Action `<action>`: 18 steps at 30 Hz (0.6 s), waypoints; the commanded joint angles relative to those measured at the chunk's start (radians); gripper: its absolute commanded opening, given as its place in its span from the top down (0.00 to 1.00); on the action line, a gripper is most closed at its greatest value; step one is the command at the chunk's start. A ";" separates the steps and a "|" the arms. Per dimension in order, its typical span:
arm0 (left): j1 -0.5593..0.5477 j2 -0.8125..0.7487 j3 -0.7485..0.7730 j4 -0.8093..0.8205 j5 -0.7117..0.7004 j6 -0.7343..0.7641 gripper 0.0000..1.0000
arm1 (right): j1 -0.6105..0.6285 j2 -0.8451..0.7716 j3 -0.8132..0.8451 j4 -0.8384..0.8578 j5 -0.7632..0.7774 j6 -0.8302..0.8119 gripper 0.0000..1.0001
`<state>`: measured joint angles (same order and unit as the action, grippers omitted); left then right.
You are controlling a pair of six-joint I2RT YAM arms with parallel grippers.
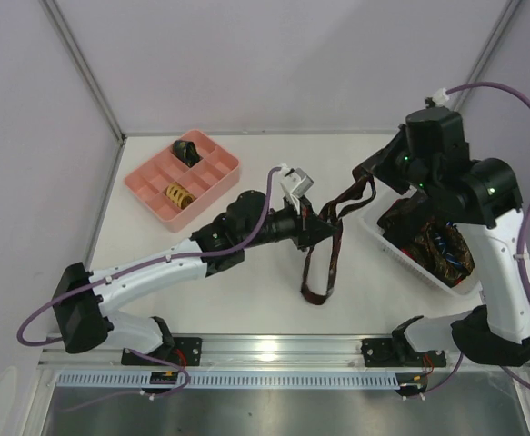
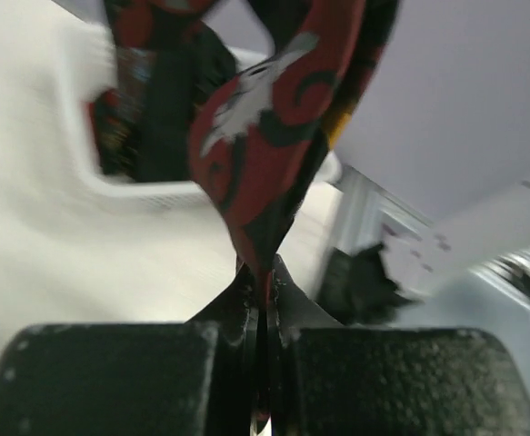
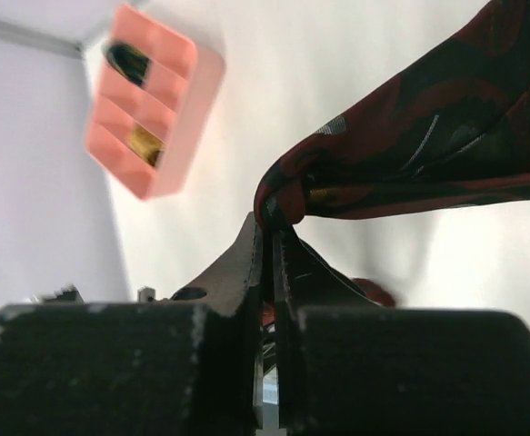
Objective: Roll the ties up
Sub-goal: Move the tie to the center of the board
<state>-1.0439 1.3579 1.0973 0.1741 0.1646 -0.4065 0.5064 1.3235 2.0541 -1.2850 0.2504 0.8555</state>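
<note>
One tie, dark with red patterning, stretches between both grippers above the table. Its free length hangs from the left gripper and ends on the table. My left gripper is shut on a fold of it; in the left wrist view the fabric rises out of the closed gripper. My right gripper is shut on another fold, where the cloth bunches at the gripper's tips. More ties lie heaped in the white basket.
A pink compartment tray stands at the back left, holding a dark rolled tie and a yellow-patterned one. The white basket sits under the right arm. Grey walls close off the left, back and right sides.
</note>
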 commanded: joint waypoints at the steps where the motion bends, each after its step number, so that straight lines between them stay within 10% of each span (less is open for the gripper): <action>1: 0.076 0.006 -0.031 0.036 0.473 -0.263 1.00 | 0.079 0.063 -0.044 0.078 0.087 -0.169 1.00; 7: 0.124 0.075 -0.125 0.108 0.792 -0.431 1.00 | 0.216 0.275 -0.029 0.042 0.222 -0.230 1.00; 18: 0.317 0.145 -0.485 0.159 0.762 -0.588 1.00 | 0.205 0.672 0.078 0.021 0.198 -0.320 1.00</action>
<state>-0.7643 1.4433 0.6388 0.3500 0.8093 -0.9291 0.7341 1.9659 2.0609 -1.3590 0.3969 0.5953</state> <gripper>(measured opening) 0.017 0.033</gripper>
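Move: Both hands already pinch the tie, with a long loop hanging beneath. The board's center lies roughly 16 cm ahead of the left hand, 11 cm to its left and 30 cm below; from the right hand it is about 8 cm ahead, 18 cm left and 42 cm down. The white basket stands some 10 cm ahead and 31 cm to the right of the right hand, and the pink box about 36 cm ahead and 41 cm left of the left hand, both down on the board. Down and leftward together, the two closed grippers carry the tie from beside the basket towards the middle of the board. The right hand drops over 20 cm, swinging left and somewhat forward while tipping steeply downward; the left sinks about 16 cm, first easing back, then going left and slightly forward again, rolling its forward side down. ##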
